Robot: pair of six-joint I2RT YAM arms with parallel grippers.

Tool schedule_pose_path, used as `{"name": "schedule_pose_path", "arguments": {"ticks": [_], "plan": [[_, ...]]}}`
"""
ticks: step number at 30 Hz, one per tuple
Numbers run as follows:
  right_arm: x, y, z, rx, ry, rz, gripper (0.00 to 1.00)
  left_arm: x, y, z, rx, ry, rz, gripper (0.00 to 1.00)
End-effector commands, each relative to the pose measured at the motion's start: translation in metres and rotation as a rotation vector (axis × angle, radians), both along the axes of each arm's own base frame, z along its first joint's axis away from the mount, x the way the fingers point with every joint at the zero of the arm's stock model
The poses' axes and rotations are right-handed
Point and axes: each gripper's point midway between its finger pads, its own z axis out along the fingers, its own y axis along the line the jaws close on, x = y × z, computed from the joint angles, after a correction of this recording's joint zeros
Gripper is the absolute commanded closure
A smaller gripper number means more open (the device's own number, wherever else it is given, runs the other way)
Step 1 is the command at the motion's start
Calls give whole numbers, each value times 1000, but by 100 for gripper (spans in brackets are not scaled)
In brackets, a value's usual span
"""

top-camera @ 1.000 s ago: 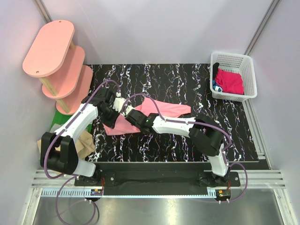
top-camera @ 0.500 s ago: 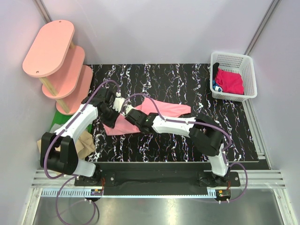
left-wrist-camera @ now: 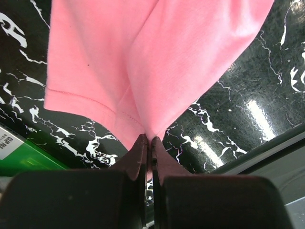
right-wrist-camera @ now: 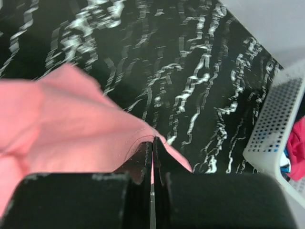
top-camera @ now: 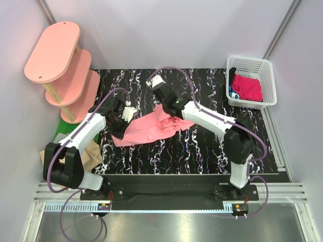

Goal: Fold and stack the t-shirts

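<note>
The salmon-pink t-shirt lies bunched on the black marbled table, held at two ends. My left gripper is shut on its left end; in the left wrist view the cloth hangs from the closed fingertips. My right gripper is shut on a hemmed edge at the back, and the right wrist view shows that cloth pinched in it. The tan-beige t-shirt lies crumpled at the table's left edge. The magenta-red t-shirt sits in the basket.
A white lattice basket stands at the back right and shows in the right wrist view. Pink oval shelf boards stand at the back left. A green object lies by the left edge, near the left arm.
My right gripper has swung from beside the left gripper up and to the back right, pulling a shirt edge with it. The shirt has bunched and lifted. The left gripper has barely moved.
</note>
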Motion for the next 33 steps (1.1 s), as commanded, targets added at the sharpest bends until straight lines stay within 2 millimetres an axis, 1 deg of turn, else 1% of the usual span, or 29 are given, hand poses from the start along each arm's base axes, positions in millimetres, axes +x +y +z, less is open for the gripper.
{"name": "schedule_pose_path", "arguments": {"ticks": [1,2,3,4,5,6,7,8,9,10,11,13,15,16,18,19,21,22,24,25,26,27,28,29,30,31,32,33], "plan": [[55,-43,32,115,-68,-171,100,-4,6,2,23,-29,-18,100],[67,-52,36,128,-78,-212,100,-4,7,4,28,-38,-21,100],[72,-64,36,132,-72,-255,100,-7,10,2,39,-37,-22,100],[83,-91,38,130,-86,-333,100,-7,14,1,62,-49,-26,100],[89,-103,43,146,-95,-369,100,-7,17,4,72,-66,-27,100],[90,-115,43,151,-98,-417,100,-10,21,1,91,-68,-42,100],[95,-139,47,151,-109,-475,100,-10,27,1,122,-84,-43,100],[95,-148,48,156,-112,-502,100,-11,32,3,138,-102,-47,100],[95,-159,51,155,-120,-533,100,-15,37,0,159,-101,-62,100],[91,-168,57,158,-129,-550,100,-17,43,0,191,-110,-65,100],[90,-176,60,161,-135,-565,100,-20,46,-2,198,-111,-71,100],[86,-184,69,165,-151,-578,100,-29,58,-5,251,-122,-89,100],[82,-191,74,147,-168,-606,100,-41,64,-11,272,-113,-107,100],[79,-195,80,143,-178,-618,100,-49,66,-13,279,-93,-114,100],[71,-202,82,140,-175,-663,100,-63,69,-19,281,-55,-137,100],[67,-205,90,145,-182,-673,100,-70,70,-20,278,-41,-144,100],[54,-212,93,136,-163,-704,100,-80,73,-25,291,-18,-151,100],[45,-215,101,154,-166,-708,100,-81,75,-25,297,-27,-148,97],[32,-218,105,178,-154,-714,100,-86,75,-25,292,-18,-157,62],[22,-222,108,188,-154,-714,100,-88,73,-24,281,-15,-160,55],[16,-225,109,195,-153,-720,100,-84,70,-17,264,-31,-164,51],[13,-225,109,206,-148,-716,100,-86,67,-12,247,-26,-164,40],[7,-227,107,203,-141,-715,100,-82,60,-6,211,-40,-163,33],[7,-225,104,208,-132,-710,100,-68,55,10,195,-95,-152,28],[6,-225,103,208,-128,-711,100,-61,49,18,164,-121,-147,24],[8,-223,98,207,-117,-708,100,-51,45,27,152,-153,-135,24],[9,-220,95,211,-102,-703,100,-35,41,41,140,-200,-115,23],[10,-220,93,210,-95,-703,100,-23,38,47,133,-231,-89,22]]}}
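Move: Both hands already hold the pink t-shirt. The bare table the right hand takes it to lies about 22 cm to its right, level with it and some 16 cm below; the basket stands about 42 cm to its right, 8 cm farther out and 11 cm lower. From the left hand, the t-shirt's middle is about 18 cm right, 4 cm ahead and 6 cm below; the beige cloth is some 20 cm left and 10 cm back. Right hand pulls the t-shirt some 22 cm right and up towards the basket; left retreats back-left, letting go. ##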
